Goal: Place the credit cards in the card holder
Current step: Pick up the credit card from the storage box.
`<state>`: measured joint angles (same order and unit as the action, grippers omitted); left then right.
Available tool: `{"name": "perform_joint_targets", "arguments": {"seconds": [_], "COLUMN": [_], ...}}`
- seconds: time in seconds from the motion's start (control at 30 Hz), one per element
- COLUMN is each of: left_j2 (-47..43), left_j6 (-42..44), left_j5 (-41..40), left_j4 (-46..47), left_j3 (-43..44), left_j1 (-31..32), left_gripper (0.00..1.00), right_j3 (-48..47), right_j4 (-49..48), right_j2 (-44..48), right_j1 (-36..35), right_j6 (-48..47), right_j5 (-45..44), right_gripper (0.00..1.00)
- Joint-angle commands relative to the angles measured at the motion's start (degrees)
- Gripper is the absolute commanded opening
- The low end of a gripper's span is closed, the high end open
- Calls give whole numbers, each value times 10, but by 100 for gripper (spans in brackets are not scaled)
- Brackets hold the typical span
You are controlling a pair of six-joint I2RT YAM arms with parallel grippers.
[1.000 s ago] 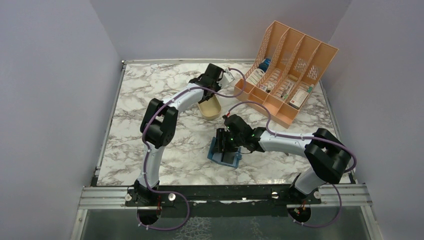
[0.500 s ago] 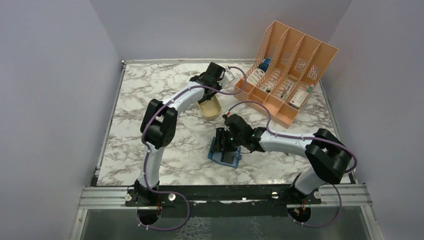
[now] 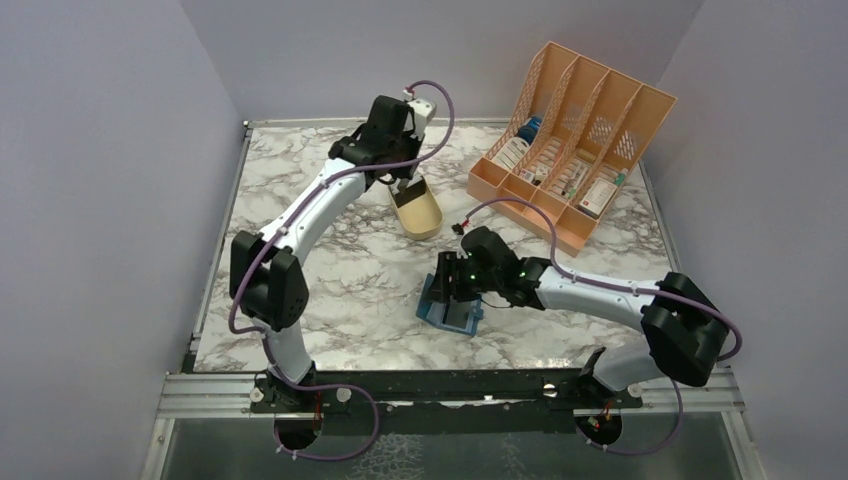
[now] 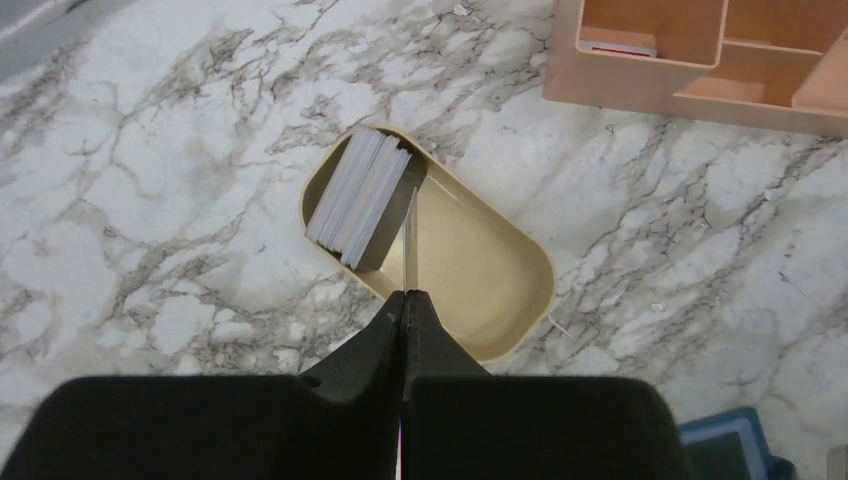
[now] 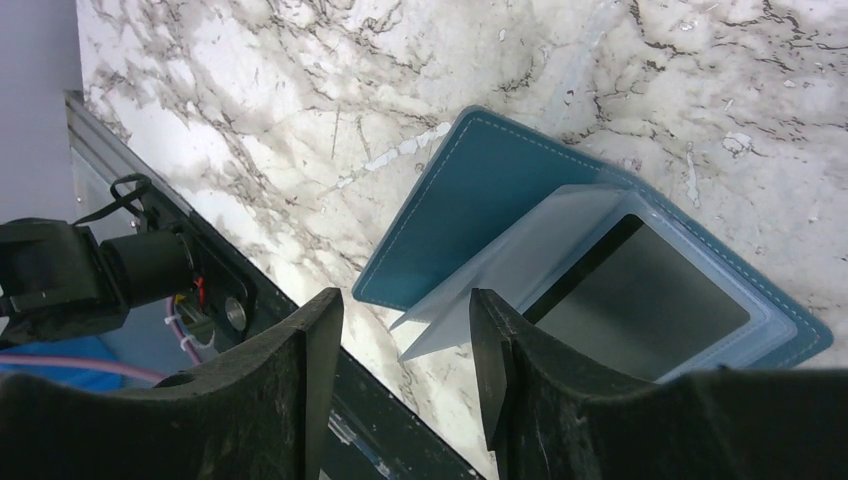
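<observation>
A stack of credit cards (image 4: 358, 197) leans on edge in the far end of a tan oval tray (image 4: 490, 285). My left gripper (image 4: 405, 293) hangs above the tray (image 3: 420, 214), shut on a single card (image 4: 409, 238) seen edge-on. The card holder (image 3: 446, 312) lies open on the marble, teal back (image 5: 470, 215) down, with a dark card (image 5: 640, 300) in its pale blue pocket. My right gripper (image 5: 405, 312) is open just over the holder's near edge. A pale pocket leaf (image 5: 510, 275) sticks up beside its right finger (image 5: 492, 345). In the top view the right gripper (image 3: 452, 286) covers part of the holder.
An orange slotted file rack (image 3: 578, 135) with small items stands at the back right, its base (image 4: 690, 75) close to the tray. The black front rail (image 3: 450, 385) and the arm bases run just beyond the holder's near side. Grey walls close in left, back and right.
The left arm has risen above the tray, its jaws closing on one card. The right gripper stayed over the holder and opened slightly.
</observation>
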<state>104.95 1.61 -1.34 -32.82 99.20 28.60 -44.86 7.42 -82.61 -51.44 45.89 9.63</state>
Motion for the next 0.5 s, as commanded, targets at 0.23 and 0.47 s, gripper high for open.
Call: {"name": "perform_joint_targets", "arguments": {"seconds": [0.23, 0.47], "left_j2": [-171, -255], "left_j6": [-194, -300], "left_j5": [294, 401], "left_j4": [97, 194], "left_j3": [-212, -377], "left_j1": [-51, -55], "left_gripper": [0, 0], "right_j3": [56, 106], "right_j4": [-34, -81], "right_j2": [90, 90], "right_j1": [-3, -3], "right_j6": [-15, 38], "right_j5": [-42, -22], "right_gripper": [51, 50]}}
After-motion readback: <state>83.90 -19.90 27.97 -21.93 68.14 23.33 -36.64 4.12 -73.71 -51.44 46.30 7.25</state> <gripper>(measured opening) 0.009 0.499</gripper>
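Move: The open card holder, where the held card is to go, lies about 18 cm back, 9 cm to the right and 20 cm below the left hand. The storage box is nearly under that hand, about 3 cm farther out, 1 cm right and 19 cm down; the peach organizer stands roughly 33 cm right and 8 cm farther out, some 13 cm lower. From the right hand, the card holder's middle is about 6 cm ahead, straight on, and 7 cm below. The card, still pinched in the left fingers and already clear of the storage box, is carried back some 12 cm over the box towards the card holder, with barely any net change of height. On the way the wrist turns about 35 degrees, swinging the fingertips from mostly forward to mostly right, still slanting down. Beside the card holder the right hand, fingers staying half open, shifts a little to the right, rising slightly and then easing down. ##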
